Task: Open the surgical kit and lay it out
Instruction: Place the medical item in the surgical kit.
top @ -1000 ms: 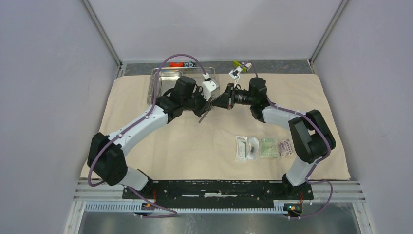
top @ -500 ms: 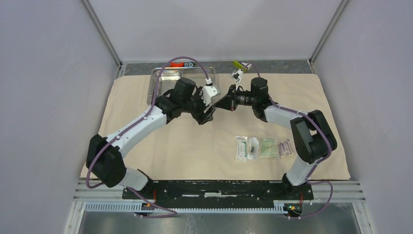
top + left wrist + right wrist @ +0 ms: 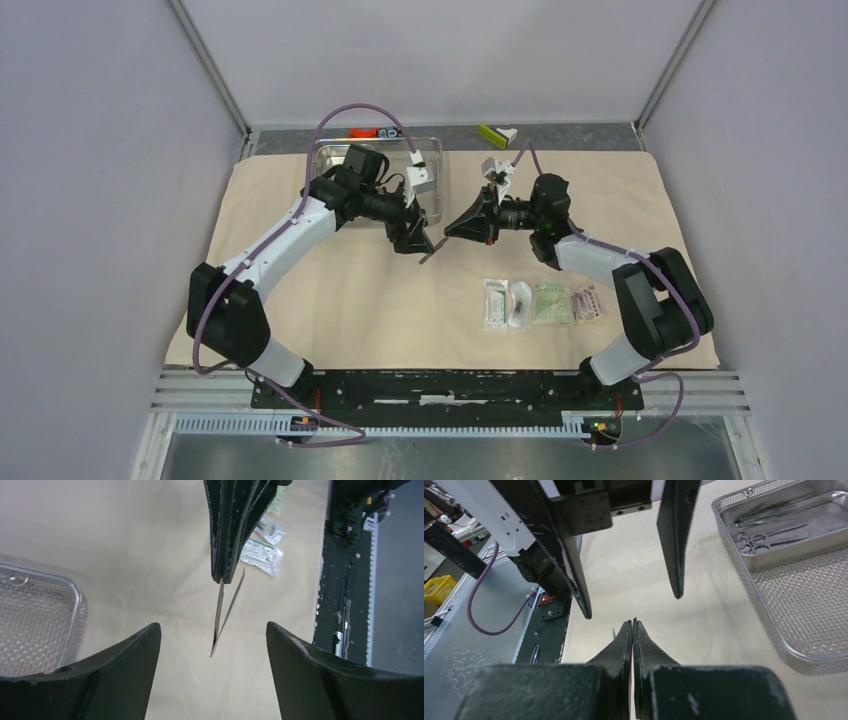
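Observation:
Thin metal tweezers [image 3: 224, 614] hang above the beige cloth wrap [image 3: 350, 290], pinched at their top by my right gripper [image 3: 449, 233], which is shut on them [image 3: 632, 623]. My left gripper [image 3: 417, 241] faces it from the left and stands open [image 3: 212, 625]. Its fingers [image 3: 675, 545] sit on either side of the tweezers' tip without touching it. The steel tray [image 3: 334, 155] sits at the back left. It holds scissors and forceps [image 3: 758, 532] in its smooth part beside the mesh inner tray [image 3: 804, 610]. Several sealed packets [image 3: 540, 303] lie in a row at the front right.
A small yellow-green and white object [image 3: 497, 132] and orange and black pieces [image 3: 364, 131] lie on the grey strip behind the cloth. The black base rail [image 3: 440, 388] runs along the near edge. Grey walls close in both sides.
My left gripper has opened, letting go of the tweezers. My right gripper, shut on them, has shifted right and toward the front.

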Motion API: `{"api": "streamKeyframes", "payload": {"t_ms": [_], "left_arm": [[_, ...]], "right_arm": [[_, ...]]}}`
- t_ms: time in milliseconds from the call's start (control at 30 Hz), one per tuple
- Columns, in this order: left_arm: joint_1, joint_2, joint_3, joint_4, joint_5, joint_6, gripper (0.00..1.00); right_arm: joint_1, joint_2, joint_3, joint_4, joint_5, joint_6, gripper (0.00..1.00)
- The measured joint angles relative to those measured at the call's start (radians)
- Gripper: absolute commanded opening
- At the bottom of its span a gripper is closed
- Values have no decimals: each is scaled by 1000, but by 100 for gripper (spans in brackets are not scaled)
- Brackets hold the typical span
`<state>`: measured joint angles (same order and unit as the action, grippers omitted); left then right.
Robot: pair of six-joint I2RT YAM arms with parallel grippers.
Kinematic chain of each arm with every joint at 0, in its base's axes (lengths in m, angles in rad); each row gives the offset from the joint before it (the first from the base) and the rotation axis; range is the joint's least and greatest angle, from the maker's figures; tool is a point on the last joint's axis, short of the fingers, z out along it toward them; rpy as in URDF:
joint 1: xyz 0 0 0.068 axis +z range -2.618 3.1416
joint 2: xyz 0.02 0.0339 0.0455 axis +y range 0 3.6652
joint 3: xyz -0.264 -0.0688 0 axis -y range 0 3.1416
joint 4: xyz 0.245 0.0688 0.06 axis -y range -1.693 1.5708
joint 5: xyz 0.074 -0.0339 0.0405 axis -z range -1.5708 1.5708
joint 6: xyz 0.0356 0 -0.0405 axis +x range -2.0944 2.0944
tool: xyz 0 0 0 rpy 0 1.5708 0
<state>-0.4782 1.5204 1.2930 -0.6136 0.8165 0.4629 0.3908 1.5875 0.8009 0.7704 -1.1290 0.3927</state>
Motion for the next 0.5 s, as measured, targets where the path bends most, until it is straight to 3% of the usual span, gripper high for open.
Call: {"api": "streamKeyframes", "payload": {"t_ms": [167, 500], "left_arm": [[-2, 27, -8, 3, 94, 3, 79], [-19, 75, -23, 22, 193, 3, 53]], "right_arm": [[0, -33, -35, 82, -35, 21, 0], [0, -32, -55, 273, -60, 157, 0]]}}
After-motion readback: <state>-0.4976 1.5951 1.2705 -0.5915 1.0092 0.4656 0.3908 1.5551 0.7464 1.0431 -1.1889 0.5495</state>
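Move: The medical item, a thin metal tool, is still pinched in the right fingertips; its middle lies about 2 cm right of the left hand, 1 cm back and 3 cm below, and from the right hand 3 cm left, 3 cm back and 1 cm down. From the left hand, the tray is some 16 cm ahead, 12 cm left and 17 cm down; the white-green packet is 16 cm right, 11 cm back and 18 cm down. The medical item stays pinched in the right hand, which carries it up about 3 cm and back 2 cm. The left hand comes to meet it, going back 2.5 cm and right 2 cm, sinking a little late on; its fingers swing back some 10 degrees clockwise and narrow from wide to just over half open around the tool's free part, a grip not yet evident. ##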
